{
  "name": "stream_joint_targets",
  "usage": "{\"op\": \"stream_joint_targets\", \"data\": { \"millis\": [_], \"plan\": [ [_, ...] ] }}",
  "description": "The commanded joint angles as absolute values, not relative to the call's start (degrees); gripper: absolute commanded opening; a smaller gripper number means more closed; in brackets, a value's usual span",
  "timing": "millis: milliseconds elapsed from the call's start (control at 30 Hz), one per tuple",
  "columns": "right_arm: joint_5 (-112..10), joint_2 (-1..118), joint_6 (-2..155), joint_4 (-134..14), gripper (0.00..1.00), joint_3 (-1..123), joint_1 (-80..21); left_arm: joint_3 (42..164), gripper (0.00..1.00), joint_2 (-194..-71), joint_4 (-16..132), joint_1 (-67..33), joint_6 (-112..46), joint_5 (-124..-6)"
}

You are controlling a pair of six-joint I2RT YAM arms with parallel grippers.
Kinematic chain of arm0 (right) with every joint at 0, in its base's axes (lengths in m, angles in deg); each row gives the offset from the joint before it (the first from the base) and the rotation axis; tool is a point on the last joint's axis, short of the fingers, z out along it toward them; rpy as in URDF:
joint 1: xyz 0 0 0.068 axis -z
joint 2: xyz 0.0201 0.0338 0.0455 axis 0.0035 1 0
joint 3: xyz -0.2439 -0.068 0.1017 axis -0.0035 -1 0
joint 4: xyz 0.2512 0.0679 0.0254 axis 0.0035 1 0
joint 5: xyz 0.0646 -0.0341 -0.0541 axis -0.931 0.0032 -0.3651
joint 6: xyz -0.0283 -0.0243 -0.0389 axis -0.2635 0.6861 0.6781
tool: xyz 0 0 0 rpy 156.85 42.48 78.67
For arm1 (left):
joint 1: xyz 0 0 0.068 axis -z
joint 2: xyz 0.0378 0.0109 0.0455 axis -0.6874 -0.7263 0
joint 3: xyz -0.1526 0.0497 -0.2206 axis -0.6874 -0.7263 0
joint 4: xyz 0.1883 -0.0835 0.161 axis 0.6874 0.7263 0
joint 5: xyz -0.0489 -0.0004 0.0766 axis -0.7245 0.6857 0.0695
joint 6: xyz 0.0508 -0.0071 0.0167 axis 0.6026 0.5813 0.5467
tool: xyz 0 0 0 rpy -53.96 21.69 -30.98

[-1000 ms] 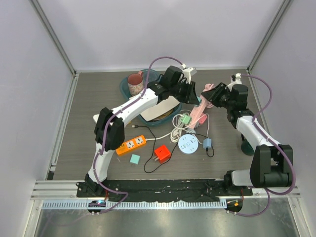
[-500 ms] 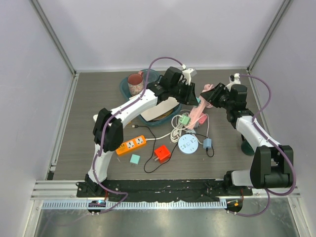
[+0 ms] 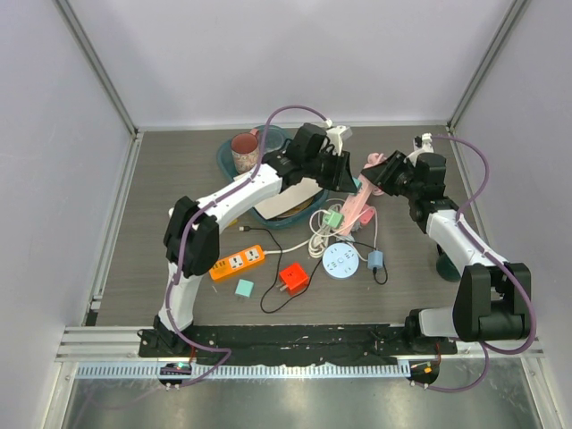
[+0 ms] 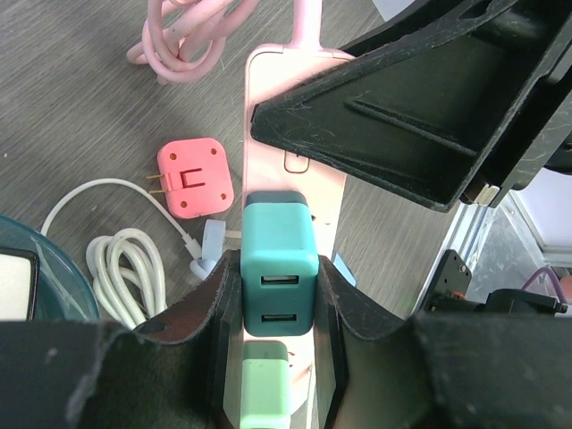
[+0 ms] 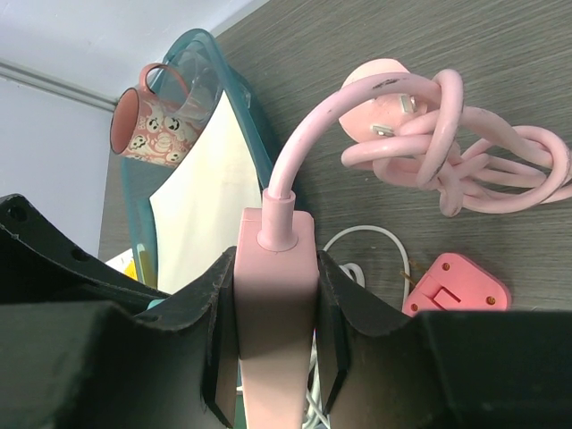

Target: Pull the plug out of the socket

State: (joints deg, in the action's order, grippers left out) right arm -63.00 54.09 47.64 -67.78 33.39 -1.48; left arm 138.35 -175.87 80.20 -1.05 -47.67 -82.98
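The plug is a teal block with two USB slots (image 4: 279, 259), sitting on the face of a pink power strip, the socket (image 4: 290, 98). My left gripper (image 4: 278, 299) is shut on the plug's sides. A pale green plug (image 4: 268, 386) sits on the same strip just below it. My right gripper (image 5: 275, 326) is shut on the cord end of the pink strip (image 5: 275, 286). Seen from above, the two grippers meet over the back middle of the table, left (image 3: 347, 176) and right (image 3: 374, 174), with the teal plug (image 3: 358, 182) between them.
The strip's coiled pink cord (image 5: 447, 152) and a pink adapter (image 4: 194, 176) lie below, beside a white cable (image 4: 125, 268). A teal tub (image 5: 214, 71) with a mug (image 5: 147, 121) stands behind. An orange strip (image 3: 238, 261), red cube (image 3: 293, 277) and round disc (image 3: 340, 262) lie nearer.
Both grippers have shifted slightly to the left, still holding the plug and the strip. Nothing else has moved.
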Motion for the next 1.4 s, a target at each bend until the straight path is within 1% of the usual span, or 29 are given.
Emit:
{"op": "stream_joint_targets", "data": {
  "millis": [0, 233, 333, 467, 567, 867, 967, 1000, 1100, 1167, 1200, 1267, 1300, 1367],
  "plan": [
    [-49.5, 55.7, 55.1, -63.9, 0.01, 31.7, 1.6, 141.9, 0.00, -168.5, 82.3, -3.7, -47.0, -81.8],
    [-46.7, 55.4, 56.6, -64.3, 0.01, 30.3, 1.7, 145.1, 0.00, -169.2, 85.5, -3.7, -45.6, -79.8],
    [-44.9, 55.3, 57.1, -63.3, 0.01, 30.3, 1.7, 144.3, 0.00, -167.9, 85.9, -3.7, -45.0, -78.9],
    [-44.0, 55.2, 57.4, -62.8, 0.01, 30.2, 2.0, 138.6, 0.00, -165.3, 85.2, -3.7, -45.5, -78.7],
    [-46.1, 54.2, 57.5, -65.3, 0.01, 29.4, 2.1, 136.0, 0.00, -163.5, 84.0, -3.7, -44.9, -78.3],
    [-54.6, 53.4, 53.0, -65.1, 0.01, 32.2, 2.1, 138.6, 0.00, -160.8, 87.5, -3.7, -42.9, -78.1],
    [-54.7, 51.5, 51.4, -64.5, 0.01, 32.9, 2.1, 138.6, 0.00, -159.5, 90.3, -3.8, -42.0, -75.2],
    [-54.3, 50.8, 51.3, -64.2, 0.01, 33.1, 2.1, 138.5, 0.00, -158.2, 92.6, -3.9, -41.7, -71.7],
    [-54.1, 48.6, 51.8, -62.6, 0.01, 34.4, 2.1, 134.6, 0.00, -154.8, 95.0, -6.2, -42.5, -67.4],
    [-54.5, 48.3, 52.1, -61.0, 0.01, 35.3, 2.1, 130.0, 0.00, -150.1, 95.4, -10.7, -43.9, -64.1],
    [-54.7, 48.1, 51.9, -61.0, 0.01, 36.0, 2.1, 128.3, 0.00, -148.5, 95.7, -15.2, -44.6, -63.1],
    [-55.7, 47.6, 51.5, -59.4, 0.01, 36.3, 2.1, 122.0, 0.00, -143.5, 95.0, -20.5, -47.8, -63.2],
    [-56.0, 47.5, 51.3, -59.3, 0.01, 36.3, 2.1, 119.6, 0.00, -141.7, 93.3, -25.7, -48.9, -63.8],
    [-56.4, 47.1, 51.0, -59.4, 0.01, 36.3, 2.1, 112.5, 0.00, -136.7, 91.8, -30.6, -52.9, -65.7]
  ]
}}
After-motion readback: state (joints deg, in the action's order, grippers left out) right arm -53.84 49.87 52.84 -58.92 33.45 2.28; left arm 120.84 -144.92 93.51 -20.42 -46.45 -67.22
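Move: Held in the left fingers, the teal plug is still in the pink power strip, whose middle lies about 3 cm back, 3 cm right and 4 cm below that hand. The green plug on the strip sits some 5 cm back, 2 cm left and 5 cm lower; the basket is about 8 cm ahead, 17 cm left, 12 cm down. The right hand grips the strip's cord end, with the teal plug 2 cm back, 4 cm left and 2 cm below. Pulling the pair apart, the right hand keeps its grip on the strip and jerks about 7 cm right and 3 cm down, twisting clockwise, then eases up a little. The left keeps the plug pinched, rises and backs off left from the strip, pauses, then sweeps fast towards the basket, ending some 24 cm left and 8 cm up, turned about 30 degrees counter-clockwise. ##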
